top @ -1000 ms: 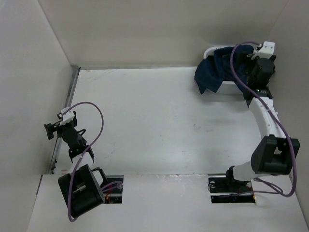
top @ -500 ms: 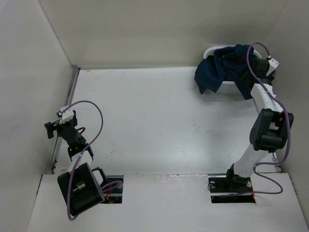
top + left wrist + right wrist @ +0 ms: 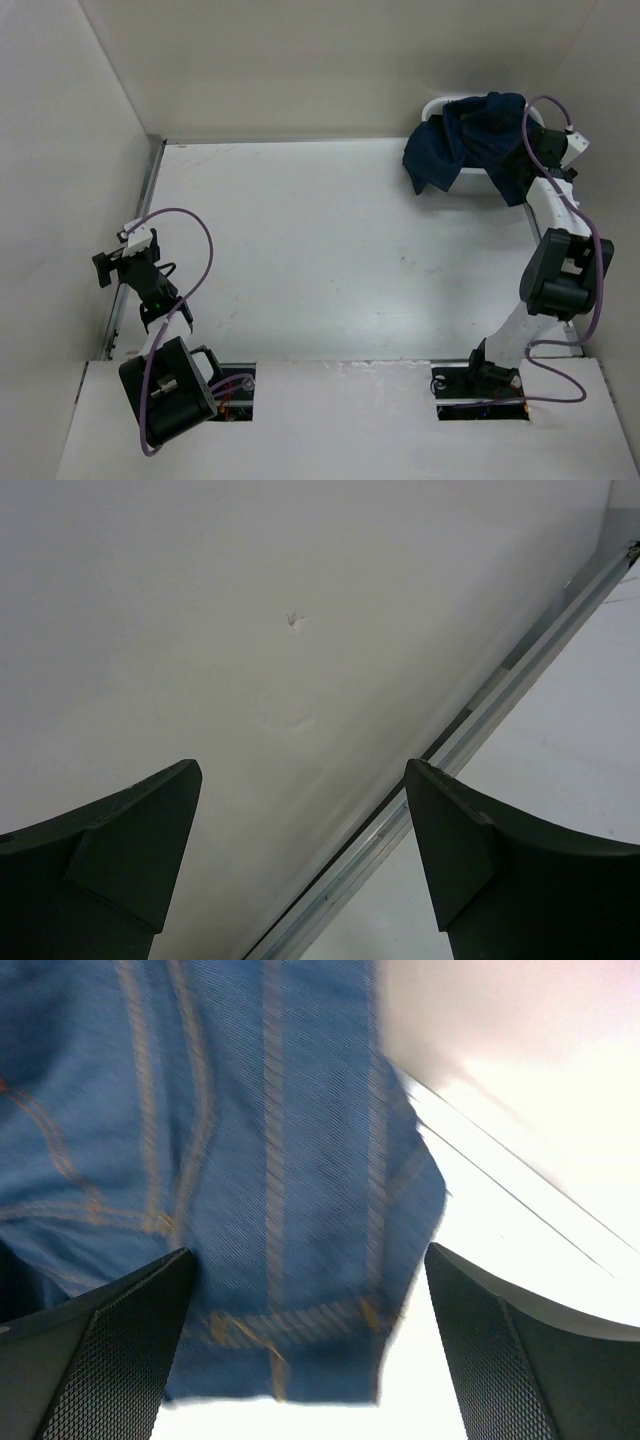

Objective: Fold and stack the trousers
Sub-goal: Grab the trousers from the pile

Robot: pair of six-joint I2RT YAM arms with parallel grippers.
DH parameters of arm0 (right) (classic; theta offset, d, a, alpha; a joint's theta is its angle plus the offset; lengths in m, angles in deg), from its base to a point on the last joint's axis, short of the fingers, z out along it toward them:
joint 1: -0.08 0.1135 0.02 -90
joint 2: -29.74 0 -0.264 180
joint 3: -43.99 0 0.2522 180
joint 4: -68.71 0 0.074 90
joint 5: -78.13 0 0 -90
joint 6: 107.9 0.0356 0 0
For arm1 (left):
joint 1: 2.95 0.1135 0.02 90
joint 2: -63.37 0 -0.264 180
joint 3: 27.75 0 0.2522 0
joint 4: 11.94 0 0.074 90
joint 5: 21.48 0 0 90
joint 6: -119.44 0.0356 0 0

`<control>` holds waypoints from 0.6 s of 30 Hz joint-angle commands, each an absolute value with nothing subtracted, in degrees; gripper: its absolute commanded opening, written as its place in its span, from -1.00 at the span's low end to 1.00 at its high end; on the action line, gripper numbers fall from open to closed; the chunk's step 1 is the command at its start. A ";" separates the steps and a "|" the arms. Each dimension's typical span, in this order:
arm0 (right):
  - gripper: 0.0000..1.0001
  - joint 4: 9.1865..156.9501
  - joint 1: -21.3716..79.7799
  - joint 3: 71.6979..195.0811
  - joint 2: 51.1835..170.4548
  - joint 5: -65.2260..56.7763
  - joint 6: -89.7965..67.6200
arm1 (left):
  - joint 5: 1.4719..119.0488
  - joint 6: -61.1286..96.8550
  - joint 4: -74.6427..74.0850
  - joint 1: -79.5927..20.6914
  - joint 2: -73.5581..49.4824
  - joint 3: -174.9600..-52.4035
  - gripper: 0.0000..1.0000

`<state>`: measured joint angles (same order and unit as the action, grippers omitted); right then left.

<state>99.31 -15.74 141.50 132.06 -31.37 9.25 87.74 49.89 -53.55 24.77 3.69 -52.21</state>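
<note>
The dark blue denim trousers [image 3: 462, 142] lie bunched in and over the white basket [image 3: 436, 104] at the table's far right corner, one part hanging down its front. My right gripper [image 3: 520, 150] hovers at the basket's right end, right over the denim. In the right wrist view the blue cloth with tan stitching [image 3: 250, 1180] fills the space ahead of my right gripper [image 3: 310, 1290], whose fingers [image 3: 130, 1310] stand wide apart with the cloth between them. My left gripper [image 3: 100, 268] is open at the table's left edge, facing the wall, and my left gripper [image 3: 300, 810] holds nothing.
A metal rail [image 3: 480, 720] runs along the table's left edge beneath the left gripper. White walls [image 3: 300, 60] enclose the table on the left, the back and the right. The white tabletop [image 3: 320, 250] stretches between the two arms.
The right arm has swung its gripper toward the table's front and down to the right end of the basket, close over the trousers. The left arm has barely moved.
</note>
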 commanded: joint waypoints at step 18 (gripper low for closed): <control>-0.54 91.00 -20.01 145.29 130.91 -15.03 15.33 | 86.45 48.34 -54.34 25.31 4.13 -55.14 0.66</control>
<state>95.38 -19.78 141.94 134.38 -17.10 15.09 87.31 49.56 -52.74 24.80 3.69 -52.85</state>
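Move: The right hand, open, is at the right edge of the trouser pile: the draped denim fold it will take is some 2 cm ahead of it, level sideways and about 2 cm lower. The white bin under the pile has its middle about 15 cm to this hand's left, 4 cm farther out and 10 cm below. From the left hand, that fold is roughly 97 cm to the right, 24 cm ahead and a little lower. The right fingers close on the draped fold of the trousers and gather it between the pads. First the open hand backs off nearly 2 cm, then it pushes forward about 4 cm into the denim, dipping slightly, closing from wide open to about a third while the wrist rolls some 10 degrees, left side rising. ##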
